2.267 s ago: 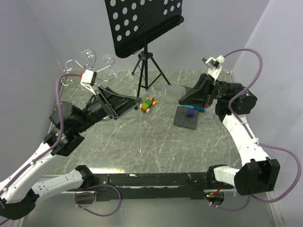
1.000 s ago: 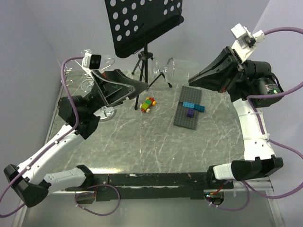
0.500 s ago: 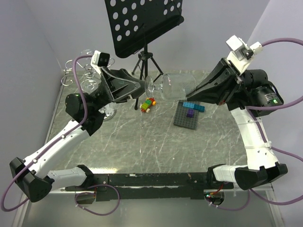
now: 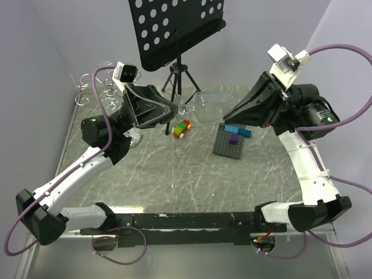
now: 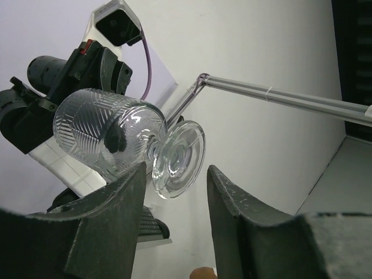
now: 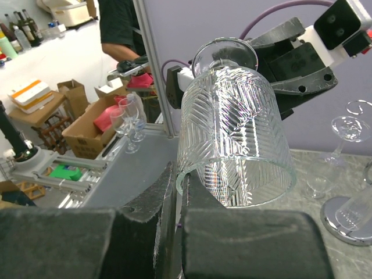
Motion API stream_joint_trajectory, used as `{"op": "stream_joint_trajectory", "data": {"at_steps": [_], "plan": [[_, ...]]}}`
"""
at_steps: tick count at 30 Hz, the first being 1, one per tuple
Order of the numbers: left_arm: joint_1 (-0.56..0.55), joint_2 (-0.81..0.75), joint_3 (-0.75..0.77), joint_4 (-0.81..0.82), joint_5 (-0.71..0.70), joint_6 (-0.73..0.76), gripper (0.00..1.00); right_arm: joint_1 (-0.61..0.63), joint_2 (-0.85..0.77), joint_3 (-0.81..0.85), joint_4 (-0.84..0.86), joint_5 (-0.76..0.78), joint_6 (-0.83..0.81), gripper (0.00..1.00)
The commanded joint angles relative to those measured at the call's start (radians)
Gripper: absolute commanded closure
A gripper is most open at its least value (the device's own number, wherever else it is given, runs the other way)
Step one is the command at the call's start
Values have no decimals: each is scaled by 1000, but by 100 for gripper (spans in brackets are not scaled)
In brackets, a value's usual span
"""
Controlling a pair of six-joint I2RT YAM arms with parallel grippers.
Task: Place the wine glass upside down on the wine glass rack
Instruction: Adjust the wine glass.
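The clear patterned wine glass hangs on its side above the table between both arms. My right gripper is shut on the bowl's rim, one finger inside and one outside. My left gripper is open, its fingertips on either side of the glass's round foot without clamping it. The chrome wine glass rack stands at the back left behind the left arm, with other glasses hanging from it. Its mirror-like base appears at the right edge of the right wrist view.
A black perforated music stand on a tripod stands at the back centre. Below the glass lie a small toy brick car and a grey baseplate carrying blue and purple bricks. A person stands outside the cell.
Both arms rose from the table. The right gripper has lifted the glass, and its foot is now between the left gripper's fingers. The left jaws have narrowed.
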Motion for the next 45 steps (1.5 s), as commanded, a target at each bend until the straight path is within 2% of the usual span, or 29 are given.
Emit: {"op": "stream_joint_trajectory", "data": {"at_steps": [1, 10, 19, 32, 36, 40, 45], "plan": [[2, 12, 37, 76, 25, -33, 52, 16, -8, 1, 310, 93, -23, 100], [2, 6, 14, 182, -4, -70, 66, 24, 5, -11, 336, 126, -6, 100], [-10, 16, 29, 246, -18, -100, 66, 54, 22, -4, 336, 152, -26, 100], [-11, 12, 44, 236, -32, -91, 69, 76, 42, -14, 335, 161, -40, 100], [-12, 13, 49, 242, -33, -96, 74, 82, 44, -27, 336, 163, -45, 100], [-11, 15, 55, 257, -30, -97, 99, 84, 44, -33, 336, 164, -48, 100], [-11, 1, 37, 262, -50, -79, 99, 84, 41, -47, 329, 166, -52, 98]]}}
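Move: The wine glass lies sideways, its rim already pinched by the right fingers; its foot is about 12 cm to the right hand's left, 2 cm ahead and 3 cm higher. From the half-open left fingers, that foot is only some 2 cm ahead, 1 cm right and 1 cm up. Far below the left hand, by about 57 cm, sits the toy car, 29 cm ahead; the wine glass rack stands 22 cm ahead, 25 cm left and 40 cm lower. The glass's foot is brought about 2 cm left by the right hand, which keeps the rim pinched and tilts its finger end up slightly. The left hand eases back, left and up, roughly 2 cm in all, while its fingers narrow, pause, then shut late on the back edge of the foot. ##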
